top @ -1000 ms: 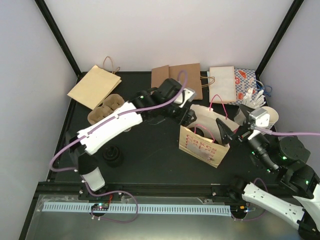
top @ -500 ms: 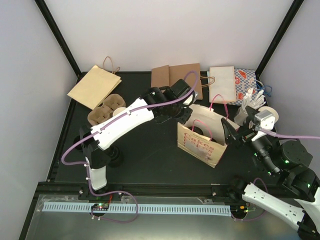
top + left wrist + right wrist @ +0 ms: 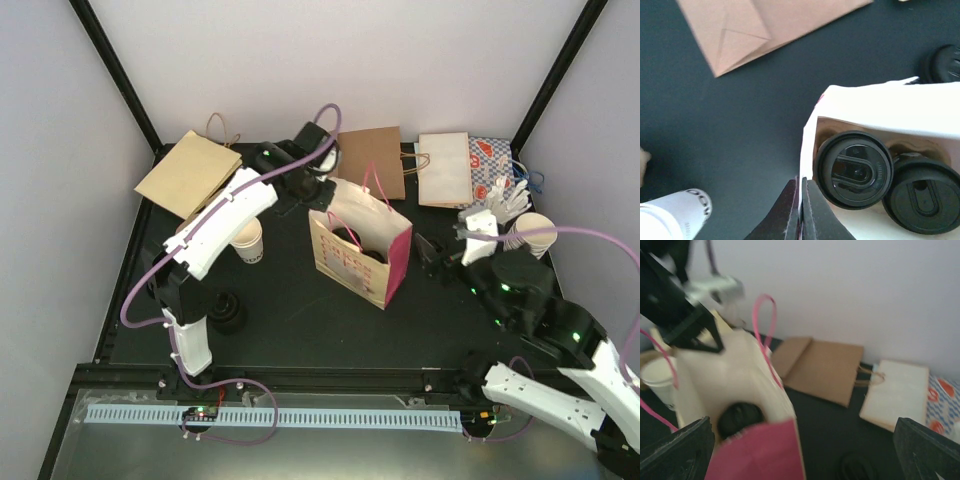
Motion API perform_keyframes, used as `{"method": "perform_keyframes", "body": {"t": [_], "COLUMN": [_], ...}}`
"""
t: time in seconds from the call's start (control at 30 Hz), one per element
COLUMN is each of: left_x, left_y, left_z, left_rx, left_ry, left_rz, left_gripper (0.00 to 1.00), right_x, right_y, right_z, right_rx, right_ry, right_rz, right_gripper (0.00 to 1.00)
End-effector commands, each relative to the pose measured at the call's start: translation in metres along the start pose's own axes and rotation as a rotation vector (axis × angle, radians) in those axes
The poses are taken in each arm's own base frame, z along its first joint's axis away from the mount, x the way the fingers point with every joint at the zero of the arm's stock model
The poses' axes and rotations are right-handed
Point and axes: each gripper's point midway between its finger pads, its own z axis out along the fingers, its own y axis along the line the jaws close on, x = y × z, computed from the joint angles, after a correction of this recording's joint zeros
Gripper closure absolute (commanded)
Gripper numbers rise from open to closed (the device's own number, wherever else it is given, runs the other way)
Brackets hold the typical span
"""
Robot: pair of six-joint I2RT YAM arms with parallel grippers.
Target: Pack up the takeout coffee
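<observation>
A small white paper cup stands on the black table, left of the bag; it also shows in both wrist views (image 3: 677,214) (image 3: 657,374). A cream paper bag with a pink side and pink handles (image 3: 360,250) stands upright mid-table. Inside it sit two black-lidded cups (image 3: 856,170) (image 3: 925,196), the takeout coffee. My left gripper (image 3: 320,198) (image 3: 801,187) is shut on the bag's left rim. My right gripper (image 3: 430,262) (image 3: 802,440) hangs open just right of the bag, holding nothing.
Flat bags lie along the back: tan (image 3: 188,172), brown (image 3: 372,160), white (image 3: 443,168), blue-patterned (image 3: 495,165). A stack of cream cups (image 3: 535,228) stands at the right. Black lids (image 3: 228,312) sit front left; another lid (image 3: 945,62) lies beyond the bag.
My left gripper shut on the bag's rim and pulled the bag left, so it now stands upright. The right gripper has come off the bag and drawn back, still open.
</observation>
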Motion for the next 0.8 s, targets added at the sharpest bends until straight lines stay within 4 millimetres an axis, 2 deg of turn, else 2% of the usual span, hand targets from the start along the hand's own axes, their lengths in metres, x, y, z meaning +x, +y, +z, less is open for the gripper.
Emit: {"method": "perform_keyframes", "body": {"t": [0.0, 0.13, 0.3, 0.37, 0.47, 0.57, 0.77], "left_x": [-0.004, -0.005, -0.006, -0.007, -0.008, -0.009, -0.008], "left_y": [0.035, 0.055, 0.076, 0.081, 0.078, 0.07, 0.059], "left_z": [-0.02, -0.013, -0.007, -0.007, -0.012, -0.021, -0.043], "left_rx": [0.001, -0.003, -0.007, -0.008, 0.022, 0.066, 0.134], "left_ry": [-0.007, -0.006, -0.007, -0.012, -0.022, -0.049, -0.096], "left_rz": [-0.036, -0.068, -0.12, -0.135, -0.141, -0.142, -0.144], "left_gripper": [0.98, 0.98, 0.98, 0.98, 0.81, 0.63, 0.44], "right_x": [0.028, 0.038, 0.05, 0.056, 0.065, 0.068, 0.072], "right_y": [-0.023, -0.022, -0.044, -0.059, -0.074, -0.075, -0.072], "right_z": [0.019, 0.037, 0.059, 0.066, 0.072, 0.075, 0.077], "right_rx": [0.213, 0.263, 0.293, 0.325, 0.383, 0.4, 0.409], "right_ry": [0.179, 0.258, 0.383, 0.44, 0.522, 0.557, 0.596], "right_rz": [0.02, 0.004, 0.103, 0.16, 0.204, 0.242, 0.297], "right_gripper": [0.0, 0.0, 0.0, 0.01, 0.01, 0.0, 0.0]}}
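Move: Between the left fingers is the left rim of the paper bag, whose middle lies about 7 cm to the right, 4 cm back and 12 cm below; a paper cup stands 16 cm left, 8 cm back, and the flat brown bag 14 cm ahead, 6 cm right. From the right hand, the loose black lid is roughly 8 cm ahead, 4 cm right and 37 cm down; the straw jar lies 15 ahead, 14 right, the paper bag 12 ahead, 9 left. Dragging the pinched rim about 7 cm left and 4 cm forward, the left hand slows, then opens to half and eases back slightly, releasing its pinch. The open, empty right hand swings forward some 10 cm past the bag's right side, sinking 8 cm and drifting right, while tipping down about 30 degrees and turning clockwise towards the loose lid and straw jar. ##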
